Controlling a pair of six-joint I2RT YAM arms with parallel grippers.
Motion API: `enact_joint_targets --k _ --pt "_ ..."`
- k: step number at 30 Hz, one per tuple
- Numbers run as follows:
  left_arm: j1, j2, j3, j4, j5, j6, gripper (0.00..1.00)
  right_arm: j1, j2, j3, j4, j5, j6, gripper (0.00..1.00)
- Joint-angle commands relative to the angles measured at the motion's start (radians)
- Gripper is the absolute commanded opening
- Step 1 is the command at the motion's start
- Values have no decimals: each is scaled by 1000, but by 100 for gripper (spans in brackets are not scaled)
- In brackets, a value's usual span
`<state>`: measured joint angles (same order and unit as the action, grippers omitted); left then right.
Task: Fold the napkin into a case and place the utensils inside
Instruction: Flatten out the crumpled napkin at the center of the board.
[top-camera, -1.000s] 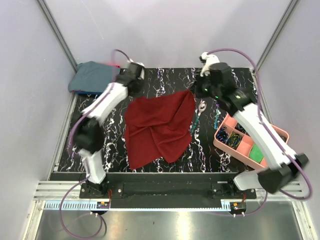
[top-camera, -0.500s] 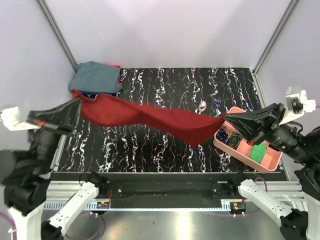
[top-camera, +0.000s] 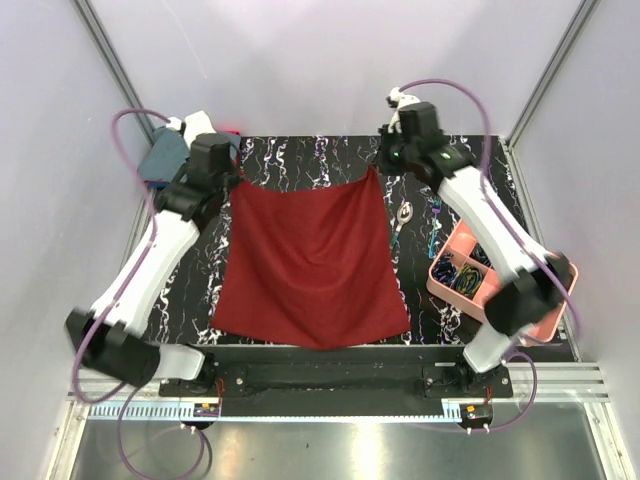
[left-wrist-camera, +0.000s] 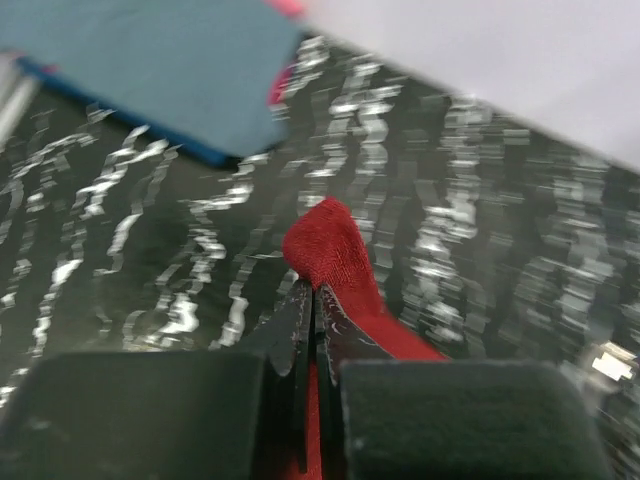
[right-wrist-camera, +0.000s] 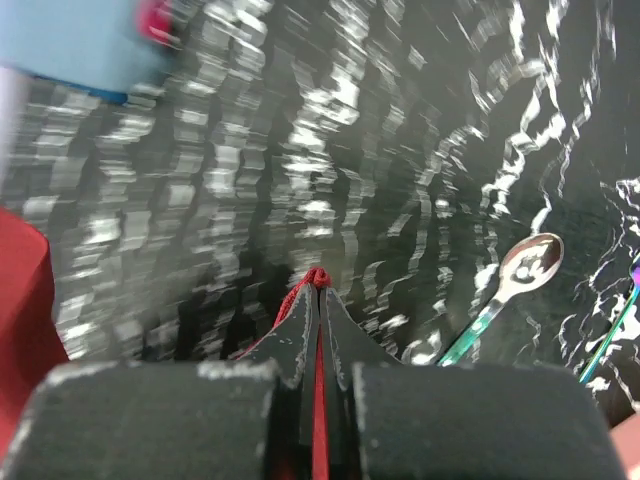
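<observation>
The dark red napkin (top-camera: 310, 265) is held up in the air over the table, spread out as a near square. My left gripper (top-camera: 232, 180) is shut on its far left corner, and the red tip (left-wrist-camera: 328, 245) pokes out past the closed fingers (left-wrist-camera: 300, 315). My right gripper (top-camera: 378, 168) is shut on the far right corner (right-wrist-camera: 316, 276). The utensils lie just right of the napkin: a silver spoon with a green handle (top-camera: 402, 216) (right-wrist-camera: 528, 262) and a teal-handled piece (top-camera: 437, 212) (right-wrist-camera: 612, 338). No case shows.
A pink compartment tray (top-camera: 545, 300) holding coiled cables and a green item stands at the right edge. A blue-grey cloth bundle (top-camera: 160, 160) (left-wrist-camera: 150, 70) lies in the far left corner, close behind my left gripper. Grey walls enclose the black marbled table (top-camera: 300, 155).
The napkin hung stretched in the air between the widely parted arms half a second ago. Both arms have now swung to the far side, and the napkin is held up in the air, spread out square.
</observation>
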<state>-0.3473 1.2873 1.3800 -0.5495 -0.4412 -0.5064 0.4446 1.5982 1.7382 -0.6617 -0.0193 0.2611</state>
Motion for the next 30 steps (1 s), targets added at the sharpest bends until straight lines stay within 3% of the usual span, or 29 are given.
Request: enact_joint_targets --k 1,6,16,19,24,30 --pt "59 82 21 217 -92 49 0 -38 130 110 71 22 -55 0" --pt "70 3 -16 329 42 88 0 -37 128 185 56 -60 -129 0" --pt "70 -423 -113 319 303 85 0 -37 -379 -81 120 -401 -174 0" --pt "70 -558 -114 297 334 100 0 -37 -531 -135 184 -519 -151 0" --pt "70 -724 -55 237 352 137 0 -37 -650 -118 281 -782 -71 0" --pt "70 -793 -3 215 311 144 0 -37 -742 -135 315 -777 -37 0"
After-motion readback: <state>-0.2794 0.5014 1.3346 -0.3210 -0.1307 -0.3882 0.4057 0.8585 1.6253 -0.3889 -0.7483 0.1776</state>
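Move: I already pinch the napkin's two far corners. Its middle lies about 15 cm back from both hands and 12 below, some 13 cm right of my left hand and 12 left of my right. The folded cloths sit roughly 18 cm ahead and 17 left of my left hand, 18 lower. About 22 cm below my right hand, the spoon is 7 cm right and 4 back; the organizer tray is 27 right and 19 back. I finish the forward cast with a short dip of both hands, forward and down (about 4 cm each way on the left, nearly 9 cm down on the right), then reverse and sweep them back and up together, ending 25 to 30 cm nearer my base and as much higher. Both wrists tip fingers-up by roughly 50 degrees, the right also swinging counter-clockwise; both keep their pinch on the corners as the hands draw slightly apart. ##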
